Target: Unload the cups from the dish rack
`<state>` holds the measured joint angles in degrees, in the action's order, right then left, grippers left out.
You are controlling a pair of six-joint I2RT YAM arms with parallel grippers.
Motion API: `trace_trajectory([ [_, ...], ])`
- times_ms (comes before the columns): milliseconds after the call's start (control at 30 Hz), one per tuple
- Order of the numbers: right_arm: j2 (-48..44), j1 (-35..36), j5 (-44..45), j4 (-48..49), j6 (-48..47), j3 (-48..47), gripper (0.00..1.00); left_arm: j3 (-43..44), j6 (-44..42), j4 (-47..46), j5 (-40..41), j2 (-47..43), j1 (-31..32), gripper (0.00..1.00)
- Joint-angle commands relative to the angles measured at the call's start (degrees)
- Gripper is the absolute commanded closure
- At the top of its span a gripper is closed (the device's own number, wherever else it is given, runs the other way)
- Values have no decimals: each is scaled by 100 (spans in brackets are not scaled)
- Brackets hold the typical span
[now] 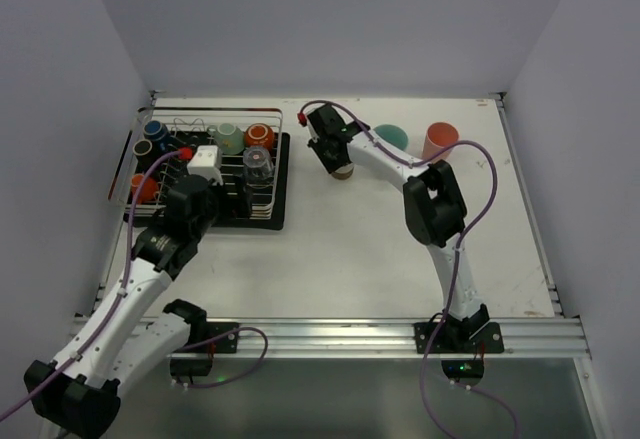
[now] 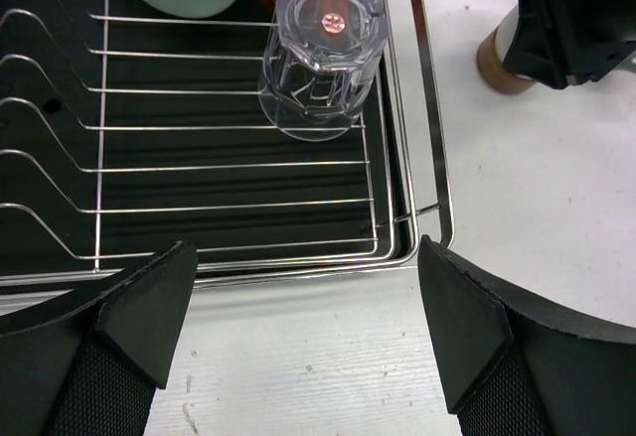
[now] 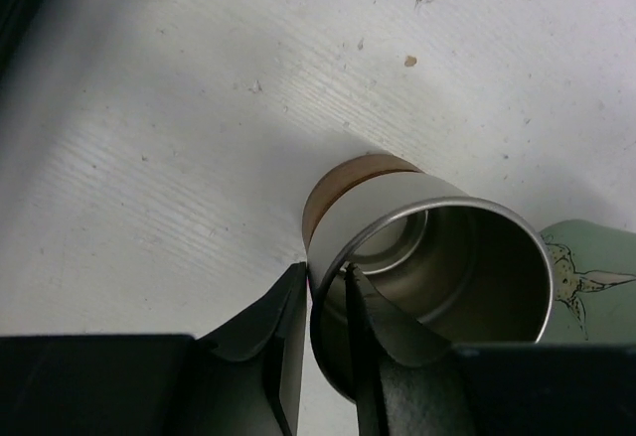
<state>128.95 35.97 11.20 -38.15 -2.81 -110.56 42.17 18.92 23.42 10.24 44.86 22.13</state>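
Observation:
The dish rack [image 1: 283,159] stands at the far left and holds a blue cup [image 1: 155,131], a teal mug [image 1: 228,137], an orange cup [image 1: 260,136], an upturned clear glass [image 1: 258,164] and a red-orange cup [image 1: 143,187]. My left gripper [image 1: 205,174] is open and empty above the rack's near right corner [image 2: 298,267], with the clear glass [image 2: 323,59] ahead of it. My right gripper [image 3: 326,287] is shut on the rim of a metallic cup [image 3: 397,208] with a brown base, upright just right of the rack [image 1: 343,169].
A teal mug [image 1: 390,137] and a pink tumbler [image 1: 438,141] stand on the table at the far right of centre. The teal mug [image 3: 586,277] is close beside the metallic cup. White walls close in the table on three sides.

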Motion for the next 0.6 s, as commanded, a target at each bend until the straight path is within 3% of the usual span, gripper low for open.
trace_trajectory([
  [0,-572,-37,-74,115,-221,140,73,493,59,-57,-198,259,-42,1],
  [67,-870,-28,-179,194,-159,193,66,625,156,-83,-198,461,-33,1],
  [200,-1581,-28,-547,439,200,316,32,976,384,-294,-137,1198,-42,2],
  [333,-2626,-37,-1040,982,789,1252,15,1179,586,-697,136,1849,-33,4],
  [567,-4877,-2,-2077,2820,1923,3935,13,1810,420,-1094,777,3097,-42,4],
])
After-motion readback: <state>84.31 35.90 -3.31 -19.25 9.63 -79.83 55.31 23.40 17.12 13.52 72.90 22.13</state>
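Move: The clear glass in the rack lies some 16 cm ahead of the left hand, 4 cm right and 13 cm below; the orange cup is 8 cm beyond it, the green cup 8 cm beyond it and 6 cm left of it. The steel cup's middle is level with the right hand, 2 cm right and 3 cm down, its rim between the fingers; the teal mug is 6 cm ahead and 12 cm right, the pink cup 6 cm ahead and 24 cm right. The right fingers, already loosening astride the steel cup's rim, open wide and come free, rising about 20 cm and drawing back 10, while the wrist rolls some 35 degrees to swing the fingertips left towards the rack. Wide open, the left hand reaches about 9 cm forward and slightly right over the rack towards the glass, dipping late without touching it. ##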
